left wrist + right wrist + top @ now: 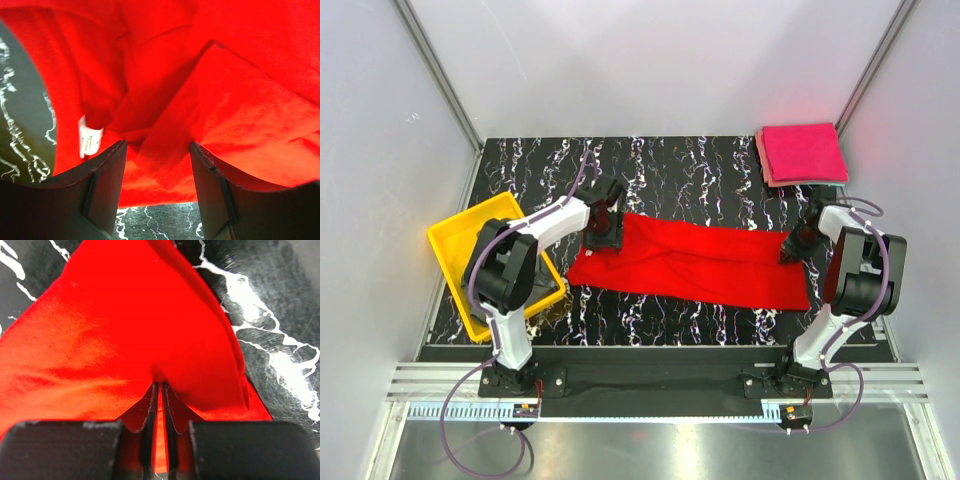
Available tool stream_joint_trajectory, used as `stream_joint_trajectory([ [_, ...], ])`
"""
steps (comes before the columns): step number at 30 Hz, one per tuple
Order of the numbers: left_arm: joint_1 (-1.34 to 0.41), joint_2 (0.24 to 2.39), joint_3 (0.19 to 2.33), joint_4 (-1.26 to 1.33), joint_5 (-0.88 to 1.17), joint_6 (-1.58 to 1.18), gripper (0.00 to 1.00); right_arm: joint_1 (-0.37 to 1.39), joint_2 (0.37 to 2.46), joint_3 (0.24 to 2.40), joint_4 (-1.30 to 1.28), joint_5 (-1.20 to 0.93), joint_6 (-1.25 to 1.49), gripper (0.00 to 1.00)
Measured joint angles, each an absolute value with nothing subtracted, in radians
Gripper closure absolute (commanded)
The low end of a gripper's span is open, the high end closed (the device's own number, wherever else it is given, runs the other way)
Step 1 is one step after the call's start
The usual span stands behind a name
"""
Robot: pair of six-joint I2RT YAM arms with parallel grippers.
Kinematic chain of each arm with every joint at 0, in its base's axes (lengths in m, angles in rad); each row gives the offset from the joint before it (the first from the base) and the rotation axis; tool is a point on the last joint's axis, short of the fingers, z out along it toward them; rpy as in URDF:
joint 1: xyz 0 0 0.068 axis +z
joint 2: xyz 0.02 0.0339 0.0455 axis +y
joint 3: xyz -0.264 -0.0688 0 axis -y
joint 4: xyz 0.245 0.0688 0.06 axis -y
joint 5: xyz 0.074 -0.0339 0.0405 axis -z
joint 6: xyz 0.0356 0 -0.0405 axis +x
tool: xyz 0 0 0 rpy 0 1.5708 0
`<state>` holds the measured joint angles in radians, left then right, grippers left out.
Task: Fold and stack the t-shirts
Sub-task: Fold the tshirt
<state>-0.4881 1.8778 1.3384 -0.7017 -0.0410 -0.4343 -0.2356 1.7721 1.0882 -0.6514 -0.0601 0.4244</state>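
Note:
A bright red t-shirt [700,265] lies as a long band across the black marbled table. My left gripper [602,232] stands over its left end. In the left wrist view that gripper [157,145] is open, its jaws wide apart over bunched red cloth [240,100], with the white neck label [89,137] beside the left finger. My right gripper [792,248] is at the shirt's right end. In the right wrist view it [159,386] is shut, pinching a fold of the red t-shirt [125,330]. Folded magenta-pink t-shirts [802,153] sit stacked at the back right corner.
A yellow plastic tray [455,240] sits at the table's left edge, partly under the left arm. Grey walls close in on the table at the back and both sides. The arm bases stand along the near edge.

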Motion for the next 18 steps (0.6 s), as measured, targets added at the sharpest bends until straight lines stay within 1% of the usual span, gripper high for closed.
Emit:
stream_joint_trajectory([
  [2,-0.485,1.877,1.338,-0.708,-0.062,-0.447,0.41,-0.236,1.772,1.087,-0.653,-0.051,0.432,0.87],
  [5,-0.484,1.868,1.338,-0.717,-0.096,-0.466,0.41,-0.234,1.768,1.087,-0.654,-0.038,0.447,0.83],
  [6,-0.484,1.860,1.338,-0.718,-0.107,-0.470,0.41,-0.234,1.765,1.087,-0.655,-0.035,0.450,0.80],
  [7,-0.483,1.849,1.340,-0.717,-0.115,-0.472,0.41,-0.234,1.761,1.087,-0.656,-0.034,0.450,0.74],
  [10,-0.482,1.812,1.362,-0.713,-0.109,-0.467,0.41,-0.234,1.736,1.093,-0.658,-0.039,0.449,0.65],
  [13,-0.482,1.804,1.423,-0.685,-0.076,-0.455,0.41,-0.237,1.724,1.131,-0.658,-0.050,0.440,0.64],
  [18,-0.475,1.868,1.552,-0.648,-0.029,-0.450,0.41,-0.239,1.754,1.214,-0.641,-0.055,0.419,0.67],
])
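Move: My right hand has its nearly shut fingertips down on the t-shirt. The shirt's far right corner lies about 5 cm ahead and 2 cm to the right, and the folded stack some 20 cm ahead and 3 cm right. My open left hand hovers about 3 cm above the shirt. From it the far left corner is roughly 7 cm ahead and 6 cm left, the white label 5 cm left and level with it, and the yellow bin some 23 cm left, 3 cm back. I lift both hands off the folded shirt towards its far edge. My left, still open, creeps a centimetre left, then swings up about 8 cm and forward nearly as far, drifting right as the fingers tip outward some 15 degrees. My right rests briefly, then its tips come free of the cloth and spread to about a third open while it goes forward and up, roughly 4 cm each. ##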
